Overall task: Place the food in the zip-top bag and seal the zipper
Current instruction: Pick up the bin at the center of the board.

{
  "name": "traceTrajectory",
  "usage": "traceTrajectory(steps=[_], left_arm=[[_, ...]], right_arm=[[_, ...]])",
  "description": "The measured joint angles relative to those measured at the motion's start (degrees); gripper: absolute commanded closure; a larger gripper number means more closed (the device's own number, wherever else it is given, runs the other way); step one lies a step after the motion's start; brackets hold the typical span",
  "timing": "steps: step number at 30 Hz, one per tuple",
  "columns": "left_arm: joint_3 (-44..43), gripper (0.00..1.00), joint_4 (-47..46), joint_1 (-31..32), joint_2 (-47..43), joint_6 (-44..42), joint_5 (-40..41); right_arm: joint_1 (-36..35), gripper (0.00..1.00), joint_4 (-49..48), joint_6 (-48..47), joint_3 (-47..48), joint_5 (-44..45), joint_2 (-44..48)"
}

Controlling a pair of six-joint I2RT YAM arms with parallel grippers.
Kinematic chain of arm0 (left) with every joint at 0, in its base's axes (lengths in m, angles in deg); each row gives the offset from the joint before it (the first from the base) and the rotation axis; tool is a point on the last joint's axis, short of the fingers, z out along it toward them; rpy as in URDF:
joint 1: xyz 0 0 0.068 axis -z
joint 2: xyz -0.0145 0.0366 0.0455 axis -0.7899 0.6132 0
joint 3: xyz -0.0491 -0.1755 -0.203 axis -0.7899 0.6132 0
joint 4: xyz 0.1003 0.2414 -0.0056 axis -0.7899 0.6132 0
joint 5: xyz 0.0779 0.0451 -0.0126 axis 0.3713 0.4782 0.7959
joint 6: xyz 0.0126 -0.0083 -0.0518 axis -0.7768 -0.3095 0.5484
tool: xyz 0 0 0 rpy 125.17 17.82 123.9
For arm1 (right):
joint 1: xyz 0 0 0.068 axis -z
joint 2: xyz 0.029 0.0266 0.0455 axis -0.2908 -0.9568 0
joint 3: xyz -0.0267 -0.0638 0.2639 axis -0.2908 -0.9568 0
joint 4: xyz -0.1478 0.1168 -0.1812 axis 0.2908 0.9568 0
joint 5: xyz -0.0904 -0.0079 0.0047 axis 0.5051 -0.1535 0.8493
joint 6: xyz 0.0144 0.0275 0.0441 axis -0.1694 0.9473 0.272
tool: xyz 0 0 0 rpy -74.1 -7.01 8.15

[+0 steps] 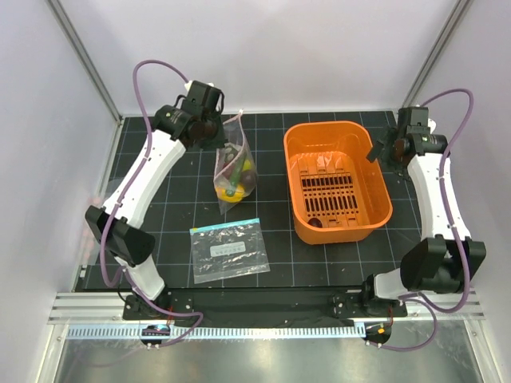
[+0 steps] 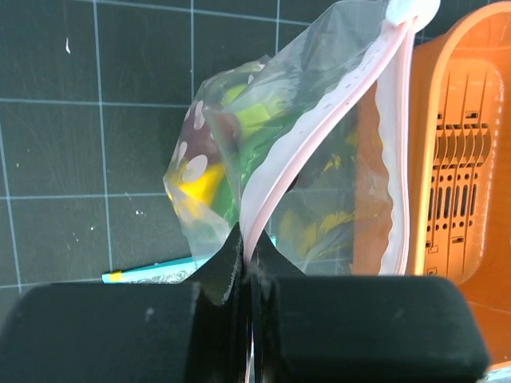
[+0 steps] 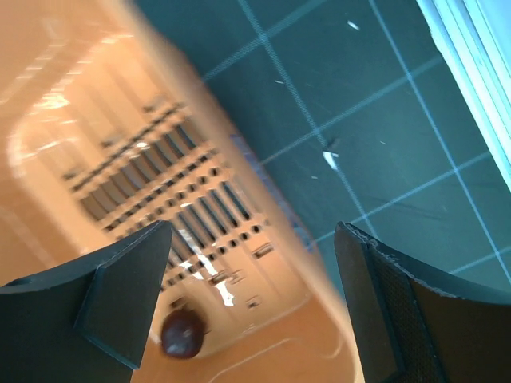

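Observation:
My left gripper (image 1: 214, 132) is shut on the pink zipper (image 2: 319, 132) of the clear zip-top bag (image 1: 234, 166), which hangs from it above the mat. Its mouth gapes wide in the left wrist view. Inside the bag lie food pieces: a yellow pepper (image 2: 200, 183) and a green fruit (image 2: 255, 116). One dark maroon piece (image 3: 182, 333) sits on the floor of the orange basket (image 1: 382, 209), near its front wall. My right gripper (image 1: 382, 148) hangs open over the basket's far right rim, with nothing between its fingers.
A second clear bag (image 1: 229, 249) with a teal strip and white label lies flat on the mat in front of the held bag. The orange basket (image 2: 463, 159) stands just right of the hanging bag. White enclosure walls border the black grid mat (image 1: 184, 199).

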Motion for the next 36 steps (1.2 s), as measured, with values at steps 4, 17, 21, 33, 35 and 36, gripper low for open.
traceTrajectory(steps=[4,17,21,33,35,36], left_arm=[[2.03,0.98,-0.48,0.0,-1.38,0.09,-0.48],[2.99,0.98,-0.66,0.0,-3.17,-0.15,-0.5],[2.93,0.98,-0.63,0.0,-3.17,-0.17,-0.42],[1.75,0.98,-0.57,0.0,-3.17,-0.17,-0.46],[1.75,0.98,-0.59,0.0,-3.17,-0.17,-0.46],[1.75,0.98,-0.57,0.0,-3.17,-0.17,-0.44]], right_arm=[[2.47,0.1,-1.05,-0.48,-2.75,-0.02,-3.69],[1.57,0.99,-7.61,-3.1,-9.03,-7.8,-9.07],[2.49,0.99,-12.81,-1.66,-10.05,-6.73,-6.67],[-6.56,0.99,-19.5,-8.85,-10.93,-6.6,5.75],[-6.58,0.99,-20.55,-8.96,-10.58,-6.71,6.16],[-6.56,0.99,-21.09,-8.83,-10.58,-6.75,6.12]])
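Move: The orange bin's middle lies about level with the right hand, some 13 cm to its left and 17 cm below; its right rim runs almost straight under the open fingers, about 10 cm down. A red onion sits in the bin 7 cm back, 17 cm left and 20 cm below. The filled zip-top bag hangs 42 cm left, about level, 13 cm lower. From the left hand the bin's middle is 34 cm right, 4 cm back, 22 cm below. Drop the open right gripper almost straight down about 10 cm over the middle of the bin's right wall, tipping the fingers steeper, and close them to pinch the rim. Then lift about 11 cm, bearing left and a little forward while the wrist tilts back up and turns counter-clockwise. Keep the left fingers shut on the filled bag. ##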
